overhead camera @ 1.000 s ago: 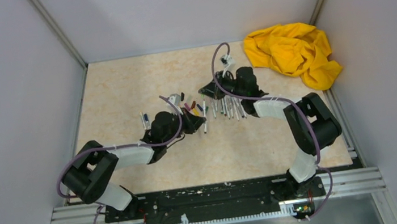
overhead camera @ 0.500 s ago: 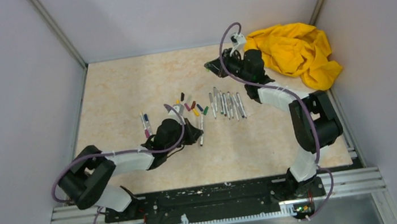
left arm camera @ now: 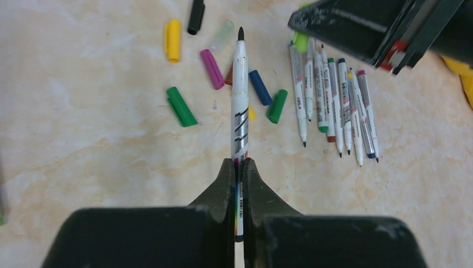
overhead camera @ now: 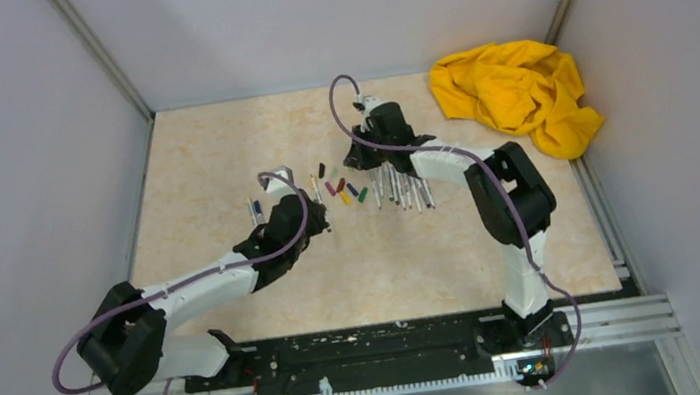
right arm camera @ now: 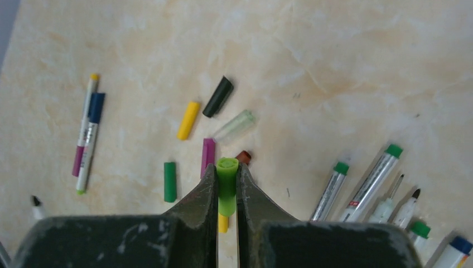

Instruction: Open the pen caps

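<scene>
My left gripper (left arm camera: 240,162) is shut on the rear of an uncapped grey-white pen (left arm camera: 240,100), whose black tip points toward the loose pen caps. The caps lie scattered on the table: yellow (left arm camera: 173,40), black (left arm camera: 196,8), purple (left arm camera: 212,68), green (left arm camera: 181,106), blue (left arm camera: 260,87). My right gripper (right arm camera: 227,167) is shut on a light green cap (right arm camera: 227,174) and hovers over those caps (overhead camera: 340,191). From above, the left gripper (overhead camera: 314,224) sits just left of the caps and the right gripper (overhead camera: 358,156) just behind them.
A row of uncapped pens (overhead camera: 403,186) lies right of the caps. Two capped pens (overhead camera: 255,209) lie to the left. A crumpled yellow cloth (overhead camera: 514,92) fills the back right corner. Grey walls close the table on three sides.
The grippers were together at the pen, then the right one swung out toward the cloth and has come back over the caps. The left gripper drew back and left with the pen.
</scene>
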You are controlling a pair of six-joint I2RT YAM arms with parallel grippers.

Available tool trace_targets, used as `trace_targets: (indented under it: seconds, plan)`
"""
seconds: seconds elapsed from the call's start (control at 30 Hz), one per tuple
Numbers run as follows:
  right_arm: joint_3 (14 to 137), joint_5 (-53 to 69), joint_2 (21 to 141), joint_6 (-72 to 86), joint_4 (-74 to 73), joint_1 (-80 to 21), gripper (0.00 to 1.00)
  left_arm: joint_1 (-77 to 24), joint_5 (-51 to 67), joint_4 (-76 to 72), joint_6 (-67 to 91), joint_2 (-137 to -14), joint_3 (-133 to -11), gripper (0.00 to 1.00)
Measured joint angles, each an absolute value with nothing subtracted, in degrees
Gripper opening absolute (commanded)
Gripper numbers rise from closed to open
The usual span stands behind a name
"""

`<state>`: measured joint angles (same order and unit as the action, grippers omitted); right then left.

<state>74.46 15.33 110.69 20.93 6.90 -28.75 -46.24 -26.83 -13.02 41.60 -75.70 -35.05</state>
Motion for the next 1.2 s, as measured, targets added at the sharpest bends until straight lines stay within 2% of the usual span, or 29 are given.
trace_targets:
  seconds: [0.07,0.37,0.53,0.9,1.2]
  plan:
    - [75.11,14.28,112.27,20.58,4.14,-30.02,0.01,-46.24,-29.43,-10.94,42.3,-74.94,-35.81,0.0]
    - [75.9,11.11,114.67,20.53,0.36,-33.01,0.23,-46.24,-34.35,-7.66,42.87,-74.65,-38.59,0.0]
    - [75.9,10.68,115.0,20.53,0.34,-33.23,0.29,-46.24,-34.89,-7.46,42.85,-74.78,-38.79,0.0]
    - [75.07,7.84,114.32,20.6,1.26,-33.15,0.3,-45.87,-34.15,-7.75,42.46,-78.56,-41.28,0.0]
    - [68.99,3.75,101.67,22.31,2.72,-26.92,0.3,-45.47,-27.94,-10.96,41.52,-92.88,-53.82,0.0]
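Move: From the right gripper, holding the light green cap, its spot among the loose caps lies about 2 cm back, 1 cm left and 8 cm down; the brown cap is 3 back and 4 left, the blue one 4 back and level sideways. From the left gripper, holding the uncapped pen, the pen row's near edge lies some 5 cm ahead and 12 right, the dark green cap 5 ahead and 9 right, both 8 below. Lower the right gripper about 5 cm, easing back nearly 3, to bring the light green cap down between the brown and blue caps; open the fingers to let go, then lift away to the right above the pens. Keep the left gripper shut on its pen, drift slightly left, forward and up, pause, then swing it forward and right, over the caps towards the pen row. ##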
